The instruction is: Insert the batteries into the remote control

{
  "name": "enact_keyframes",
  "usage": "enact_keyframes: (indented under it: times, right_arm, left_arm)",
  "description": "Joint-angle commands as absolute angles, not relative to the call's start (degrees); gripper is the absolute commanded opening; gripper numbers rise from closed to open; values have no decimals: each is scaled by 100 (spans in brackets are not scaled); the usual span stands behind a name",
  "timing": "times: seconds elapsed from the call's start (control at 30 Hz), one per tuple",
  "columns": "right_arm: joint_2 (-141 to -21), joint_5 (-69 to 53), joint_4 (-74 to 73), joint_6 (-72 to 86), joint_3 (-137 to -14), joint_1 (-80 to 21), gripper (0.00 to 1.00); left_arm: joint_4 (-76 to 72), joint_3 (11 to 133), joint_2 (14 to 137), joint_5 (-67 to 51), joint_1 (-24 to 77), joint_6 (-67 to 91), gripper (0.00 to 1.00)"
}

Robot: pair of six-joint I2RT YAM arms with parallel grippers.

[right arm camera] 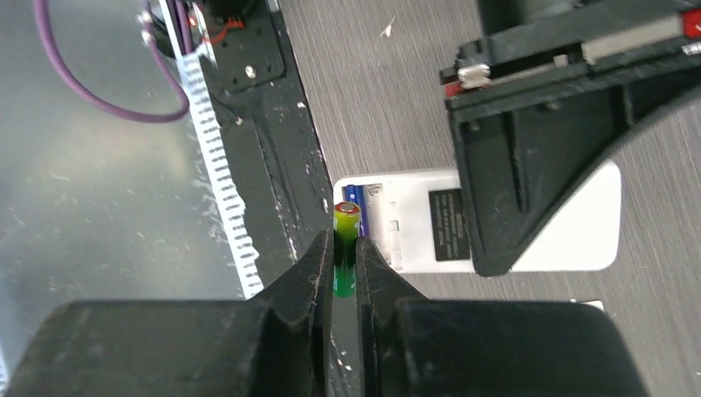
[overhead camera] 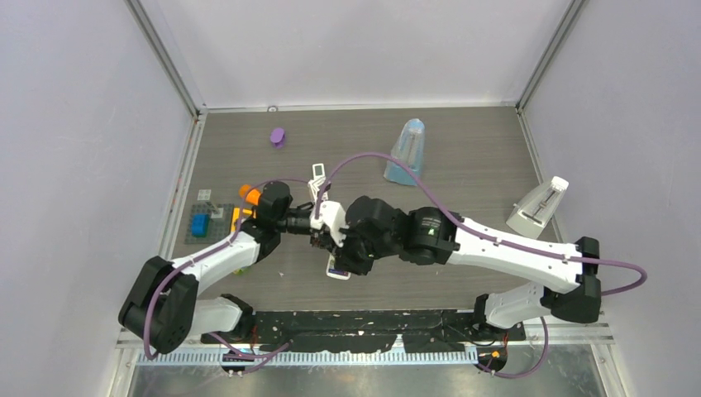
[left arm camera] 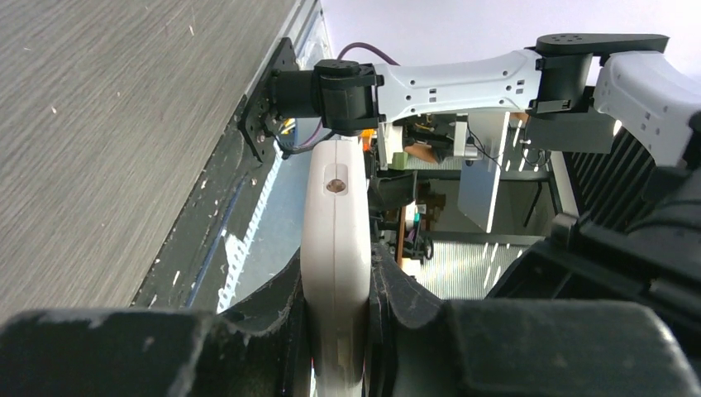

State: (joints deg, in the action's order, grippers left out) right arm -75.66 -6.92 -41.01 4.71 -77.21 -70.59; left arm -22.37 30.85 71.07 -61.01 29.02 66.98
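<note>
In the right wrist view the white remote control (right arm camera: 413,225) shows its back, with the battery compartment open. One blue-purple battery (right arm camera: 354,195) lies in the compartment. My left gripper (left arm camera: 337,273) is shut on the remote's sides, and in the left wrist view the remote (left arm camera: 335,223) is seen edge-on. My right gripper (right arm camera: 345,242) is shut on a green battery (right arm camera: 345,225) with a red tip, just at the compartment's end. In the top view both grippers meet at the table's middle over the remote (overhead camera: 337,270).
A second small white remote (overhead camera: 318,171) lies behind the grippers. A purple piece (overhead camera: 278,136) sits at the back left, a blue see-through wedge (overhead camera: 406,153) at the back, a white wedge (overhead camera: 538,207) at the right. An orange part (overhead camera: 248,192) and a blue block (overhead camera: 200,223) are at the left.
</note>
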Motion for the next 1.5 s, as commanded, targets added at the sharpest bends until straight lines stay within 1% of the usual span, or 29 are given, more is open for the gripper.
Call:
enact_keyframes:
  times: [0.0, 0.17, 0.27, 0.53, 0.73, 1.07, 1.47]
  right_arm:
    - [-7954, -62, -4730, -294, -8232, -7373, 16]
    - [-8218, 657, -4808, -329, -8287, -7501, 16]
    - [-8312, 814, -4846, -381, -8319, -7512, 16]
    - [-8468, 832, -4904, -601, -8279, -7570, 18]
    - [-8524, 554, -5021, -765, -8247, -7619, 19]
    - [-8546, 470, -5199, -909, -8128, -7691, 17]
    - [-8610, 762, -5383, -974, -8225, -7726, 15]
  left_arm:
    - [-2780, 3280, 7192, -6318, 2984, 6961, 0]
    - [-2864, 3291, 7257, -6283, 3005, 7033, 0]
    - [-2888, 3270, 7320, -6284, 3007, 7042, 0]
    - [-3075, 3250, 7376, -6258, 3023, 7145, 0]
    - [-3124, 3283, 7432, -6258, 3031, 7171, 0]
    - [-3308, 3302, 7582, -6222, 3032, 7309, 0]
    - [-3389, 3254, 7666, -6214, 3032, 7327, 0]
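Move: My right hand holds the green battery. The empty slot in the remote control lies about 5 cm below that hand, roughly 1 cm ahead and 1 cm to its left. The blue battery, already loaded, sits level with my right hand fore and aft, 1 cm left and 5 cm down; my left fingertips, gripping the remote, are some 6 cm ahead, 1 cm left and 5 cm down. From my left hand the slot is about 5 cm back, level sideways and in height. I bring my right hand down about 5 cm, quickly at first and then creeping, and tip its fingers some 20 degrees steeper so the green battery's far end comes over the empty slot beside the blue one. Once low, I ease my grip slightly, then firm it again without letting go. My left hand keeps its hold on the remote, drifting about 1 cm right, down and forward. ##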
